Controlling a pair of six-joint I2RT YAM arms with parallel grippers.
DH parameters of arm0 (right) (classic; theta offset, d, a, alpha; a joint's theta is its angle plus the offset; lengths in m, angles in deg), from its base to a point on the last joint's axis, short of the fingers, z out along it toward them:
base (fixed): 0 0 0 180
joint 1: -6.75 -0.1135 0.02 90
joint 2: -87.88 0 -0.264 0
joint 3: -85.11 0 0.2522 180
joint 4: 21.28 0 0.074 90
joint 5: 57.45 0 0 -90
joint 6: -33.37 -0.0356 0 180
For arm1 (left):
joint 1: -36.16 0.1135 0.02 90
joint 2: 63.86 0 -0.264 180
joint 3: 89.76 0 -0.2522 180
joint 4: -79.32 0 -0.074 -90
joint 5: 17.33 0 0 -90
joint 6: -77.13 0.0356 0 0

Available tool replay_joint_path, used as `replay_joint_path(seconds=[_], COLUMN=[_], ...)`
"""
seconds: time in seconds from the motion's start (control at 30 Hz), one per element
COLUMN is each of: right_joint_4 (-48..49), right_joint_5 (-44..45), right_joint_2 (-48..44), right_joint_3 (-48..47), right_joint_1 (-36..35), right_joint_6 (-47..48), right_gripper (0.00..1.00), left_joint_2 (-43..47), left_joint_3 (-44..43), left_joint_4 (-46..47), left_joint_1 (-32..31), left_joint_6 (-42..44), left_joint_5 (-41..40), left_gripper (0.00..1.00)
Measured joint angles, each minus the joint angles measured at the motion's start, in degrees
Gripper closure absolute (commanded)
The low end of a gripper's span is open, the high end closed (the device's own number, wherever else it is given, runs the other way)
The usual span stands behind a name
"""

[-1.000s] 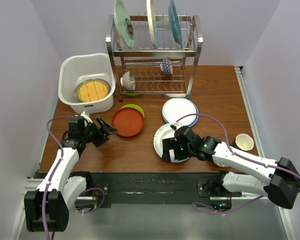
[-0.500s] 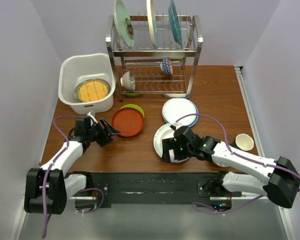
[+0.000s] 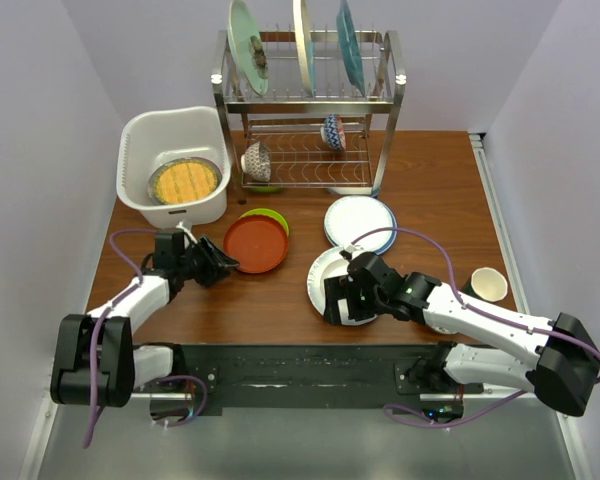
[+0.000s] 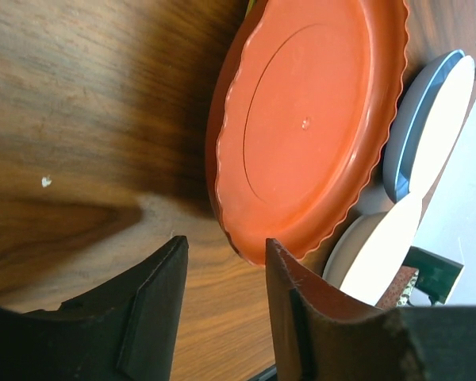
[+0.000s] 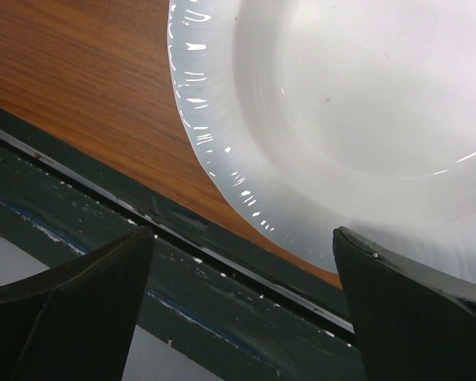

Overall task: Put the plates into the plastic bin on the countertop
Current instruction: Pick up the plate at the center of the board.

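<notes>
An orange-red plate (image 3: 256,243) (image 4: 309,127) lies on the countertop (image 3: 430,190), partly over a lime green plate (image 3: 271,215). My left gripper (image 3: 221,265) (image 4: 224,242) is open at the orange plate's near-left rim, which just reaches the gap between the fingertips. My right gripper (image 3: 336,303) (image 5: 242,234) stands wide open over the near edge of a white plate (image 3: 325,270) (image 5: 341,103). A white plate on a blue one (image 3: 360,220) lies behind. The plastic bin (image 3: 172,113) at the back left holds a woven yellow plate (image 3: 184,182).
A wire dish rack (image 3: 385,110) at the back holds three upright plates (image 3: 248,45) on top and two patterned bowls (image 3: 257,160) below. A white cup (image 3: 488,284) stands at the right. The table's dark front rail (image 5: 182,278) runs just below the right gripper.
My left gripper has moved right to the orange-red plate's rim and its jaws have narrowed. The right arm has not moved.
</notes>
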Motion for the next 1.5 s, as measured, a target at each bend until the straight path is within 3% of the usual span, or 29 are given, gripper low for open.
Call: replay_joint_path(seconds=[0.2,0.3,0.43,0.9,1.5], right_joint_4=[0.0,-0.1,-0.1,0.0,0.7], right_joint_5=[0.0,0.0,0.0,0.0,-0.4], right_joint_2=[0.0,0.0,0.0,0.0,2.0], right_joint_3=[0.0,0.0,0.0,0.1,0.6], right_joint_1=[0.0,0.0,0.0,0.0,0.0], right_joint_6=[0.0,0.0,0.0,0.0,0.0], right_gripper=[0.01,0.01,0.01,0.01,0.01], left_joint_2=[-2.1,-3.8,-5.8,-3.5,2.6], left_joint_3=[-0.1,-0.2,-0.2,-1.1,-10.7], left_joint_4=[1.9,2.6,3.4,1.9,-10.3], left_joint_1=[0.0,0.0,0.0,-0.1,-0.1], left_joint_6=[-0.1,-0.1,-0.3,0.0,3.8], left_joint_5=[-0.2,-0.2,-0.2,-1.0,-3.5], left_gripper=[0.58,0.67,1.00,1.00,1.00])
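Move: The red plate, lying on green plates, has its middle about 6 cm ahead of the left hand and 6 cm to its right, some 2 cm lower, its near-left rim close to the half-open fingers. The green plates' middle is roughly 8 cm ahead and 7 cm right; the plastic bin is about 23 cm ahead and 13 cm left. From the right hand, the red plate lies some 13 cm ahead and 17 cm left, about 5 cm lower. The red plate is taken by its near-left rim: the left hand sinks about 2 cm, its fingers closing from half open to shut and pinching the rim. After a brief hold, it lifts the plate some 7 cm off the green plates, easing forward about 2 cm and tipping up slightly while the fingers keep their grip. ##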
